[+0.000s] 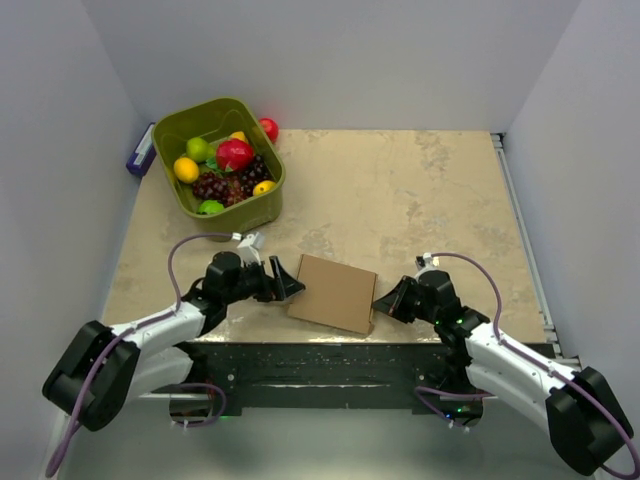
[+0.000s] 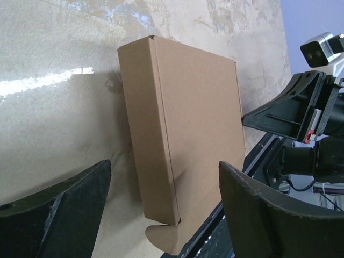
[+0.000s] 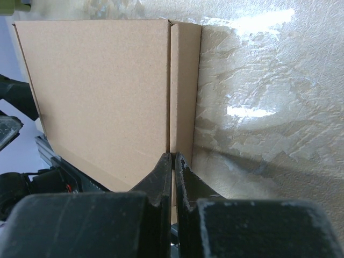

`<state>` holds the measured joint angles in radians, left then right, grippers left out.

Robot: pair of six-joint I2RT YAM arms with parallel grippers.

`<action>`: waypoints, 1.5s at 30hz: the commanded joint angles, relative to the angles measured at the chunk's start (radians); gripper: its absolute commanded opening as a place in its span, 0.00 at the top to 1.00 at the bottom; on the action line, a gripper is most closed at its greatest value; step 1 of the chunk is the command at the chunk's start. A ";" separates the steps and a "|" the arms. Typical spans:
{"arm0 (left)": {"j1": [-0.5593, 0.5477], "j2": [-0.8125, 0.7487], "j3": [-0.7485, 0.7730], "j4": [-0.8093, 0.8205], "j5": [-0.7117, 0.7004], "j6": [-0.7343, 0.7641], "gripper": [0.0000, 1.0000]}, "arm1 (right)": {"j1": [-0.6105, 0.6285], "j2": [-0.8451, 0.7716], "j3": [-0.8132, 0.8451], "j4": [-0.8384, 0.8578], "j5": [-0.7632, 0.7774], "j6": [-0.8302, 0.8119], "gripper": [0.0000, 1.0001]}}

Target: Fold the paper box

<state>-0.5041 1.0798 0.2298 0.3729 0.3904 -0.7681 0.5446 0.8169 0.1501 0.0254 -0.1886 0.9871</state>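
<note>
The paper box (image 1: 333, 292) is a flat, closed brown cardboard box lying near the table's front edge, between both arms. My left gripper (image 1: 287, 280) is open at its left side, and the box does not touch either finger. In the left wrist view the box (image 2: 199, 123) lies ahead of the open gripper (image 2: 165, 164), with a rounded tab (image 2: 161, 239) sticking out at its near corner. My right gripper (image 1: 380, 300) is shut at the box's right side. In the right wrist view its tips (image 3: 173, 156) meet the seam of the box (image 3: 102, 91).
An olive-green bin (image 1: 245, 212) of toy fruit stands at the back left, with a red fruit (image 1: 268, 128) behind it and a small blue-white object (image 1: 140, 155) to its left. The black front rail (image 1: 330, 350) runs just below the box. White walls enclose the table.
</note>
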 commanded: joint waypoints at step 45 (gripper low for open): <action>0.061 0.229 0.095 0.120 0.412 -0.295 0.94 | 0.840 0.240 0.606 -0.277 0.869 -0.528 0.21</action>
<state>-0.4736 1.3533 0.3183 0.5274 0.7403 -1.0122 1.2449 0.9771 0.6746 -0.2245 0.3862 0.5255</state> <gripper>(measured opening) 0.422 0.781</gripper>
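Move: The closed paper box lies with its middle about 9 cm to the left hand's right, 2 cm back and 5 cm below, its left side wall just ahead of the open fingers. The box's small rounded flap is some 8 cm straight back, and the green basket about 24 cm forward and 14 cm left. From the right hand, whose shut tips rest at the right lid seam, the box's middle is 8 cm left, 2 cm forward and 2 cm below. The box's left side wall is taken across its thickness by the left hand, which moves about 4 cm right, dipping a little as its fingers half close with one over the lid, then rises some 2.5 cm with the pinch kept and eases back. The right tips stay at the seam, then come free: fingers open wide as the hand sweeps about 13 cm up and 9 cm left over the lid, tilting upward. ##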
